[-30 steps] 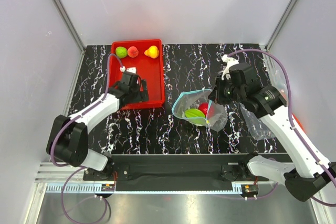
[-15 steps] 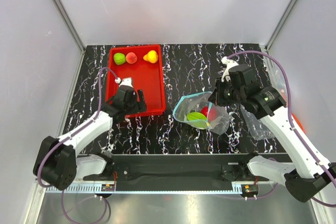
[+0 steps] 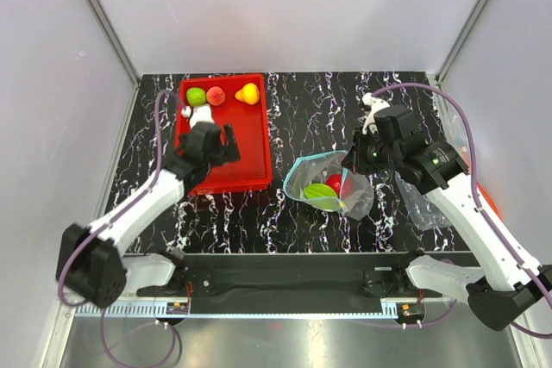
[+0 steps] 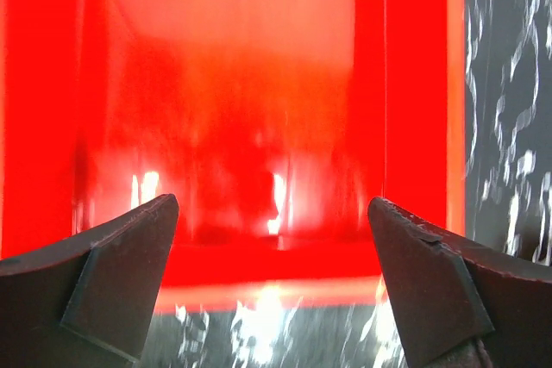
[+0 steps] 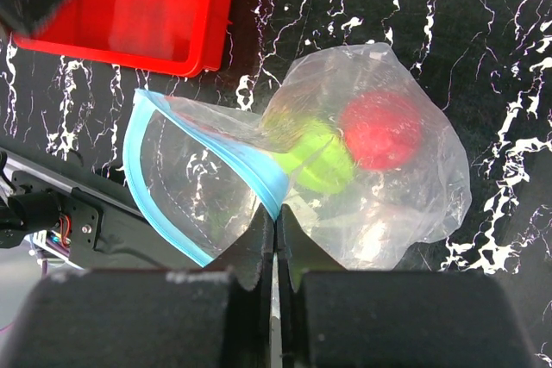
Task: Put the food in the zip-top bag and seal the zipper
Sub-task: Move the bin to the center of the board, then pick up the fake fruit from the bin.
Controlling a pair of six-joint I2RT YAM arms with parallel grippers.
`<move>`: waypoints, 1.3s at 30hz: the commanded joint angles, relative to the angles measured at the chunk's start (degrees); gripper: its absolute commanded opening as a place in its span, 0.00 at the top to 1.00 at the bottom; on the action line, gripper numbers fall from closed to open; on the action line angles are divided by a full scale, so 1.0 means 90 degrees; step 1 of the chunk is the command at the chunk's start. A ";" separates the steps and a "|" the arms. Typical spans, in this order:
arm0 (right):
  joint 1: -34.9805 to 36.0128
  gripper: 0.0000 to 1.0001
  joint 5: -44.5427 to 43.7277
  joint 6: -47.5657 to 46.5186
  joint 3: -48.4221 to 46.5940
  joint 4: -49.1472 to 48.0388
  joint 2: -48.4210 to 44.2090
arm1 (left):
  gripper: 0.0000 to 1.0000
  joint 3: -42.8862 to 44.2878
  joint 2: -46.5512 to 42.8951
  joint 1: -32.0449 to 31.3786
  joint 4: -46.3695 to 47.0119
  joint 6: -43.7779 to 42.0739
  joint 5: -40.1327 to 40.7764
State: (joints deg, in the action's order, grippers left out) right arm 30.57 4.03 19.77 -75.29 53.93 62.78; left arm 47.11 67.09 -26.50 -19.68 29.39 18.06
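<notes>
The zip-top bag (image 3: pixel 329 185) lies open-mouthed on the black marbled table and holds a red apple (image 3: pixel 335 181) and a green piece (image 3: pixel 320 192). My right gripper (image 3: pixel 351 166) is shut on the bag's light-blue zipper (image 5: pixel 160 206) strip at the mouth (image 5: pixel 274 213). The apple (image 5: pixel 380 131) and the green piece (image 5: pixel 316 158) show through the bag (image 5: pixel 414 204). A green piece (image 3: pixel 197 96), the peach (image 3: pixel 216 95) and the yellow pear (image 3: pixel 248 93) sit at the far end of the red tray (image 3: pixel 252 146). My left gripper (image 3: pixel 211 152) is open and empty over the tray's near part (image 4: pixel 272 206).
Another piece of clear plastic (image 3: pixel 427 204) with an orange-red strip lies at the right edge of the table, under my right arm. The red tray (image 5: pixel 147 6) stands just left of the bag's mouth. Grey walls close in the table.
My left gripper drew back to the tray's near edge, then moved forward over the tray again. The tray slid slightly towards me. My right gripper kept its hold on the bag.
</notes>
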 commanded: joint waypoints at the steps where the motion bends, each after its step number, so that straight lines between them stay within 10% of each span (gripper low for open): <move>1: -0.0037 1.00 0.0031 -0.0009 -0.0102 -0.0163 0.0036 | 0.01 0.1023 0.0949 0.0034 0.0118 0.0074 0.1271; 20: -0.0037 1.00 0.0226 -0.0214 -0.0150 -0.0397 0.0436 | 0.01 0.7476 0.6509 0.1216 -0.1289 -0.1448 0.0766; 39: -0.0037 1.00 0.0197 -0.0351 -0.0072 -0.0504 0.0397 | 0.08 1.0244 0.9069 0.1762 -0.1827 -0.1850 0.0269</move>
State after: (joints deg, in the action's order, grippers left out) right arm 30.57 5.26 17.72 -75.29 51.70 66.74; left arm 135.37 148.97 -11.51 -36.34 13.41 23.00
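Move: The peach in the bin's far end lies about 33 cm ahead of the left hand, 6 cm to its left and 12 cm below. At about the same height, the green cabbage sits roughly 7 cm left of the peach and the pear some 11 cm right of it. From the right hand, the peach is about 40 cm ahead, 41 cm left and 23 cm below. The open left hand sweeps some 30 cm forward, then sinks to the peach; the right keeps pinching the bag. ##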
